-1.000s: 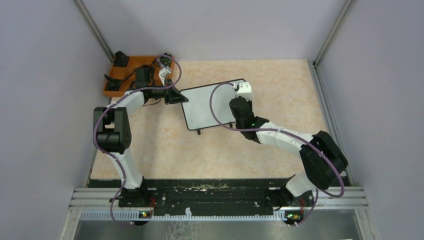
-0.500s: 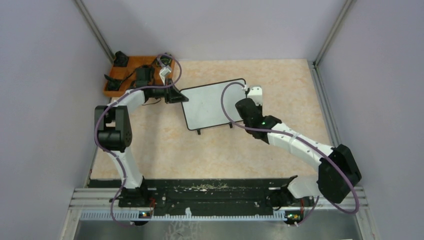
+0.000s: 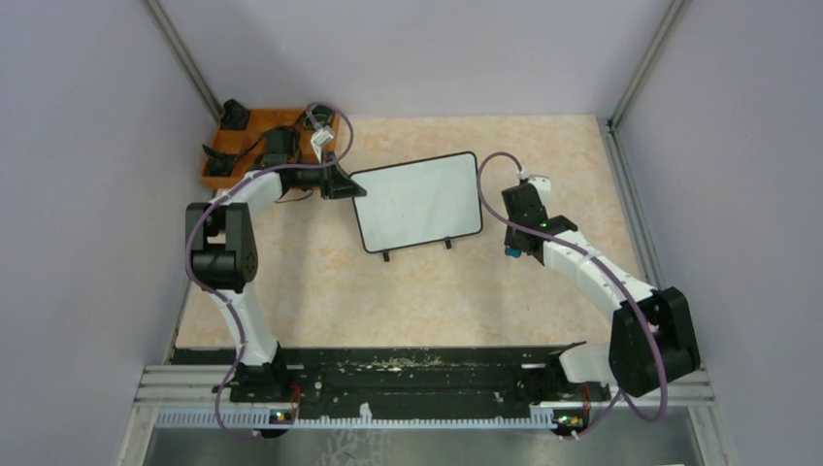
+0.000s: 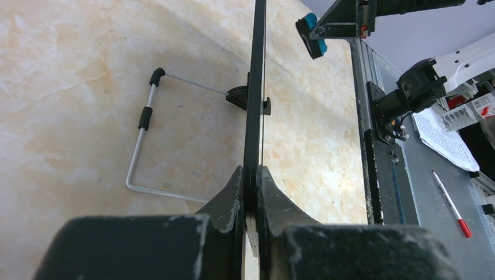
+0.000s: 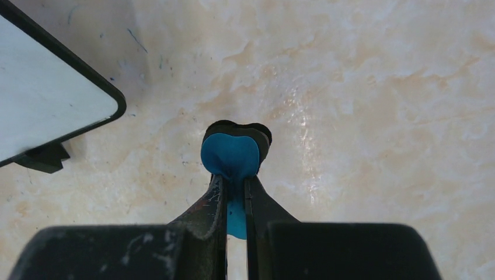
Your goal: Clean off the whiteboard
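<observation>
The whiteboard (image 3: pixel 417 202) stands on the table's middle on two black feet, and its face looks plain white. My left gripper (image 3: pixel 342 184) is shut on its left edge. In the left wrist view the whiteboard (image 4: pixel 255 87) is edge-on between the fingers of the left gripper (image 4: pixel 251 175), with its wire stand (image 4: pixel 143 146) behind it. My right gripper (image 3: pixel 512 245) hangs just right of the board, shut on a blue eraser (image 3: pixel 511 252). In the right wrist view the eraser (image 5: pixel 230 154) sticks out of the right gripper (image 5: pixel 233 181) above bare table. The board's corner (image 5: pixel 46 99) lies to its left.
An orange tray (image 3: pixel 228 146) with black items sits at the back left, behind the left arm. A metal rail (image 3: pixel 427 374) runs along the near edge. Grey walls close in both sides. A red-tipped pen (image 4: pixel 449 204) lies beyond the rail.
My right arm has swung right with the eraser, from over the board's right part to the table beside its right edge. The left gripper keeps its hold on the board.
</observation>
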Controlling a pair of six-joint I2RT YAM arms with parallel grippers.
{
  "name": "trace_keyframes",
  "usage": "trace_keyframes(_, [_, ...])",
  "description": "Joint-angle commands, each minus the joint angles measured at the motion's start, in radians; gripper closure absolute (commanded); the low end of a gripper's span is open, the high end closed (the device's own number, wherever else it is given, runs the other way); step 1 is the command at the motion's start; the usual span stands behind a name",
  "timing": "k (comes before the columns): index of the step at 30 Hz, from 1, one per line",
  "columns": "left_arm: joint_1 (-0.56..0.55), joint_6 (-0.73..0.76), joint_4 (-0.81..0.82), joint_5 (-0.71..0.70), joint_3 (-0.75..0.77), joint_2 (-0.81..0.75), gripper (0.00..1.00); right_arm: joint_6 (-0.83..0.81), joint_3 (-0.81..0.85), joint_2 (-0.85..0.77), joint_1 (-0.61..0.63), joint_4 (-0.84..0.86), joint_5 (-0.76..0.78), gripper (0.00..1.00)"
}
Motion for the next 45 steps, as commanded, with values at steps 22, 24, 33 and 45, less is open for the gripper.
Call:
trace_keyframes(22, [-0.016,0.087,-0.03,-0.2,-0.01,0.09,0.9,-0.038,-0.006,0.186,-0.104,0.02,-0.226,0.71])
trace_keyframes(24, [-0.016,0.085,-0.03,-0.199,-0.011,0.09,0.89,-0.036,-0.006,0.17,-0.104,0.016,-0.222,0.69])
trace_keyframes(33, [-0.017,0.081,-0.03,-0.191,-0.01,0.089,0.89,-0.038,-0.012,0.07,-0.104,0.001,-0.2,0.62])
trace_keyframes(45, [-0.018,0.079,-0.03,-0.191,-0.015,0.084,0.88,-0.037,-0.011,0.078,-0.103,-0.018,-0.163,0.57])
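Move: Bare tabletop is what the right hand, already holding the eraser, is going for: a spot about 2 cm back of it, neither left nor right, some 10 cm below. The whiteboard's middle stands about 22 cm to its left and 10 cm ahead, slightly lower; the board's near right corner is only 7 cm left, 4 cm ahead and 8 cm below. From the left hand, that spot lies roughly 35 cm right, 13 cm back and 15 cm down. Lowering the eraser beside the whiteboard, the right hand sinks about 8 cm and draws back 2 cm while its fingers tip some 15 degrees more steeply down. It stops there and opens nearly half-way, then rises about 4 cm, with the eraser still against its left finger, and just starts to dip again. The left hand keeps its pinch on the board's left edge. ##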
